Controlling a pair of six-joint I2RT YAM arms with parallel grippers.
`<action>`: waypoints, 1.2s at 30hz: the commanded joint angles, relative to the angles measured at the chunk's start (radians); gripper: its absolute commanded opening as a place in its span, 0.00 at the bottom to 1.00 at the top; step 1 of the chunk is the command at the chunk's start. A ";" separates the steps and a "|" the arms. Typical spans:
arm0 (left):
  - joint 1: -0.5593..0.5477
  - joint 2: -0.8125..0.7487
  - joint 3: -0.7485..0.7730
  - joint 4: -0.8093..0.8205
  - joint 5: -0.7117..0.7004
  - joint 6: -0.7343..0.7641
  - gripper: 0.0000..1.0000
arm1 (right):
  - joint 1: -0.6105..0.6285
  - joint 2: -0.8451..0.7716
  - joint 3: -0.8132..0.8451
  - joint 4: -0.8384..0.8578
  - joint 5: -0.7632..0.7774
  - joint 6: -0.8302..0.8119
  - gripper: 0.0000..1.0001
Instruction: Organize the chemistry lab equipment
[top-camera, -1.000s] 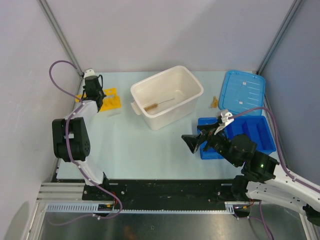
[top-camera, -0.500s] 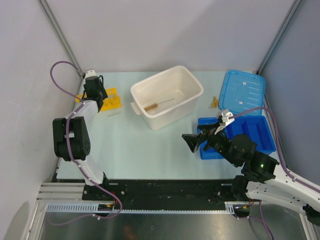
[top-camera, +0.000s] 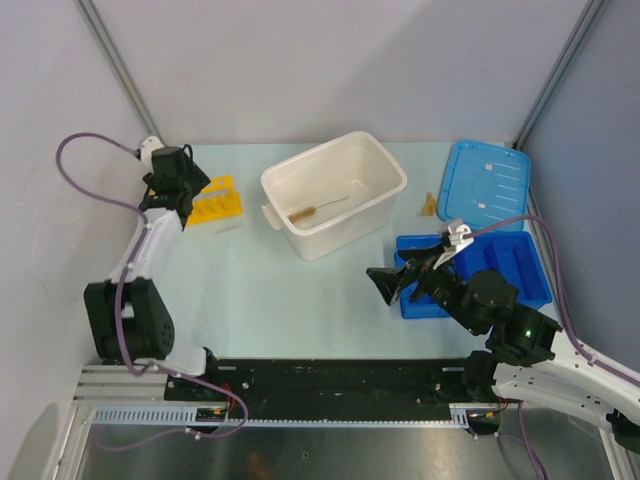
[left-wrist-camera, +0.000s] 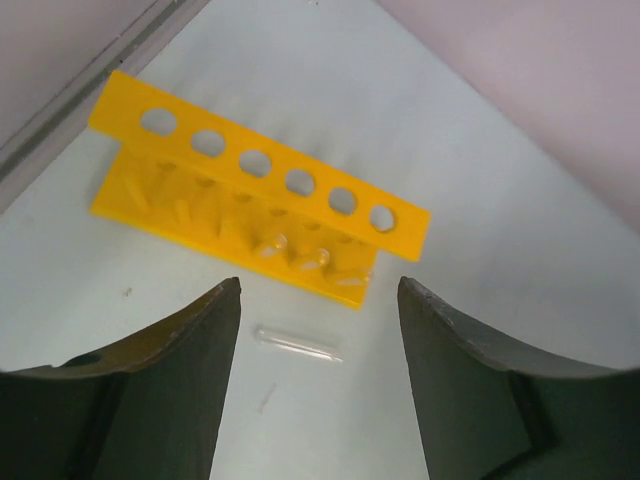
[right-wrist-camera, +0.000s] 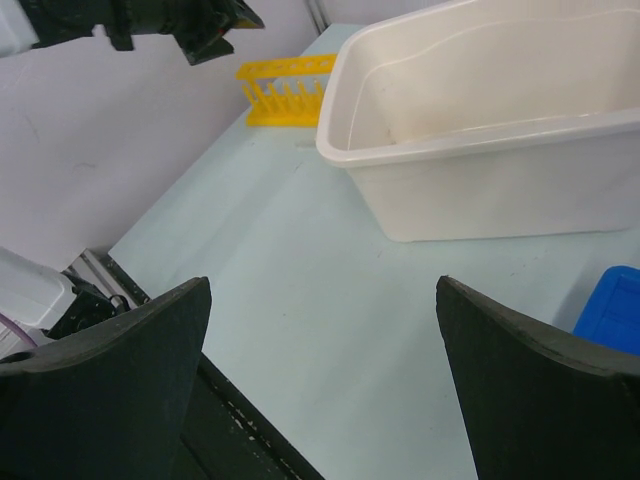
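Observation:
The yellow holed tube rack (top-camera: 216, 199) stands at the table's far left, and two short clear tubes (left-wrist-camera: 322, 258) sit in its lower part. Another clear tube (left-wrist-camera: 297, 343) lies flat on the table just in front of the rack (left-wrist-camera: 260, 185). My left gripper (top-camera: 188, 186) hovers above that spot, open, with nothing between its fingers (left-wrist-camera: 318, 285). The thin wire brush (top-camera: 318, 209) lies inside the white tub (top-camera: 372, 144). A tiny amber piece (top-camera: 429, 205) rests right of the tub. My right gripper (top-camera: 385, 283) is open and empty above mid-table (right-wrist-camera: 322, 285).
A blue lid (top-camera: 487, 182) lies at the far right, and the blue divided tray (top-camera: 500, 270) sits in front of it under my right arm. Side walls close in on the left and right. The rack (right-wrist-camera: 285, 90) and the tub (right-wrist-camera: 480, 150) show in the right wrist view.
My left gripper has opened and risen a little, as its arm swung out. The right arm has barely moved.

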 joint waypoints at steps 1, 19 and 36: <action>0.003 -0.129 -0.084 -0.108 -0.039 -0.296 0.66 | 0.003 -0.023 0.003 -0.004 0.027 0.014 0.99; -0.036 0.042 -0.115 -0.290 -0.007 -0.826 0.33 | 0.003 -0.104 -0.009 -0.076 0.042 0.049 0.99; -0.035 0.231 0.021 -0.314 -0.036 -0.847 0.37 | 0.003 -0.115 -0.009 -0.093 0.084 0.038 0.99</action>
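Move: Below the open, empty left hand, some 17 cm down, about 4 cm to its right and 1 cm back, the loose test tube lies on the table. The yellow rack's middle stands about 5 cm ahead of that hand, 3 cm to its left and 14 cm below; the white bin is roughly 28 cm to the right, 4 cm ahead, 12 cm lower. From the right hand, the loose tube is about 28 cm ahead, 31 cm left and 29 cm below. Leaving the rack, the left hand lifts briefly while drawing back about 7 cm, then sinks some 13 cm below its starting height with a 4 cm shift right, finally easing 3 cm forward over the loose tube. Its wrist rolls left side down, turns counter-clockwise about 30 degrees and tips farther down; the fingers narrow to about half their gap, still empty. The right hand, wide open, drifts 3 cm right. ##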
